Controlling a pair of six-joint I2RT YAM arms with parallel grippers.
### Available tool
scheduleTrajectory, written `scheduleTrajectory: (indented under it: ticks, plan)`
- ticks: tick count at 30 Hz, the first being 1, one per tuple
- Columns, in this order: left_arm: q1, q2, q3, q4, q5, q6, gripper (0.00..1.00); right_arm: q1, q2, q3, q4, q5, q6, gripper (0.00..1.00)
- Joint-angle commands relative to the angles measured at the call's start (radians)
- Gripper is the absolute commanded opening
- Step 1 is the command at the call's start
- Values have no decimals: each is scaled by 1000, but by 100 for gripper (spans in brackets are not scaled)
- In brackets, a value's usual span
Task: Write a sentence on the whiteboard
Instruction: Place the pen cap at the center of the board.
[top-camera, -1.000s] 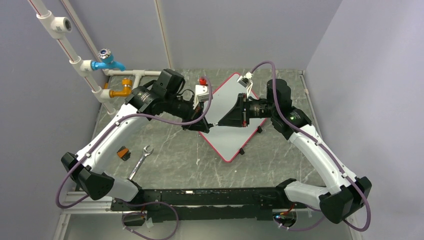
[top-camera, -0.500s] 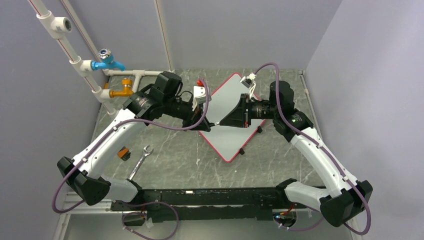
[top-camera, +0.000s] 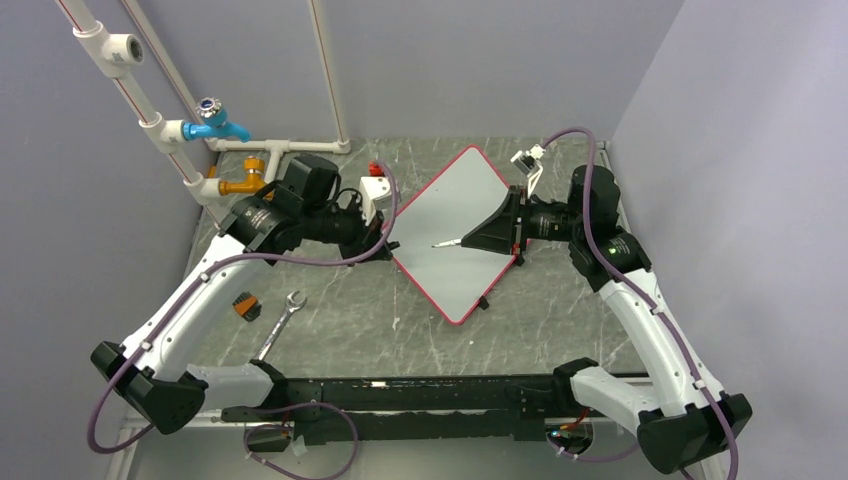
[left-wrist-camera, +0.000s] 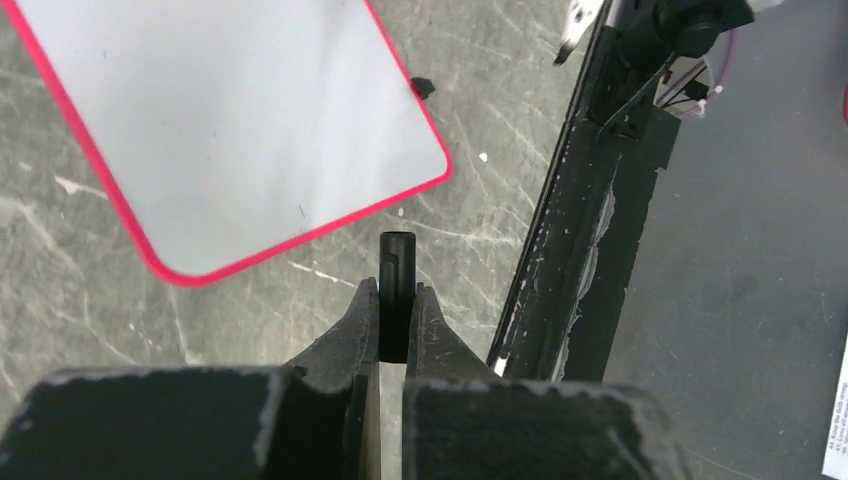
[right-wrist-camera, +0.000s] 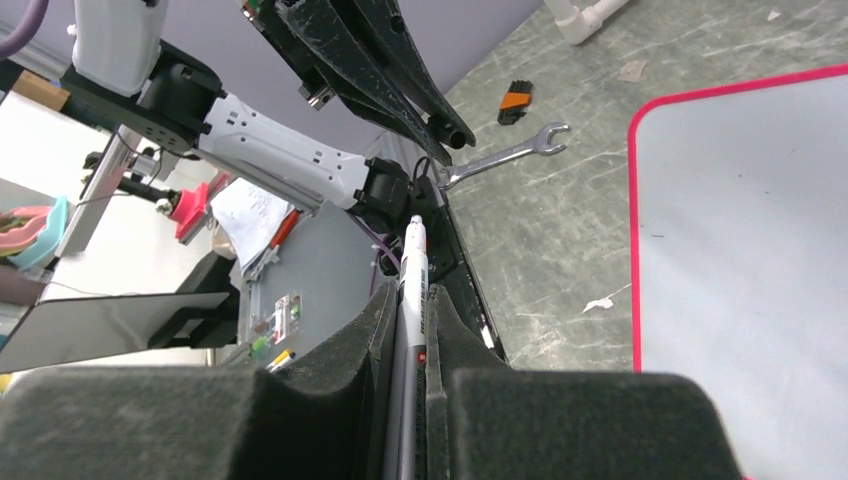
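Note:
The whiteboard, white with a thin red rim, lies cornerwise mid-table. It also fills the upper left of the left wrist view and the right side of the right wrist view. No sentence shows on it; the surface looks blank. My right gripper is shut on a grey marker and hovers over the board's right half, with the bare tip pointing left. My left gripper sits just off the board's left corner, shut on the black marker cap.
A wrench and a small orange-and-black block lie on the table at the left. White pipes with a blue tap and a brass tap stand at the back left. A black rail runs along the near edge.
The two grippers, which met over the board, have drawn apart. The left went left with the cap and the right went right with the marker, whose tip is now bare.

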Motion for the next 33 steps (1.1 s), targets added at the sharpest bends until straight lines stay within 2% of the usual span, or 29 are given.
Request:
scheduleTrajectory:
  ticks: [1, 7, 19, 26, 33]
  plan:
    - [-1, -51, -52, 25, -115, -64, 0, -16, -10, 7, -42, 53, -20, 0]
    - [-2, -166, -224, 130, -299, -203, 0, -15, -15, 13, -123, 262, -59, 0]
    - [-2, -417, -673, 419, -608, -594, 0, -15, -50, -18, -123, 488, -27, 0]
    - [-11, -448, -871, 489, -808, -764, 0, -15, -58, -30, -181, 652, -23, 0]
    - [-50, -384, -993, 539, -954, -866, 0, -15, -68, -48, -204, 711, -25, 0]
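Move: The left hand, gripping the pen cap, has bare table about 12 cm to its left and 27 below. The wrench lies some 27 cm left and 3 back, and the whiteboard's centre 20 ahead and 17 right. From the right hand, holding the uncapped pen, the whiteboard's centre is roughly 20 cm ahead and 32 below, and the near clip 5 ahead and 6 right. Left lowers the cap 21 cm and leftward towards the wrench; right swings the pen forward, right, down, turning clockwise. ##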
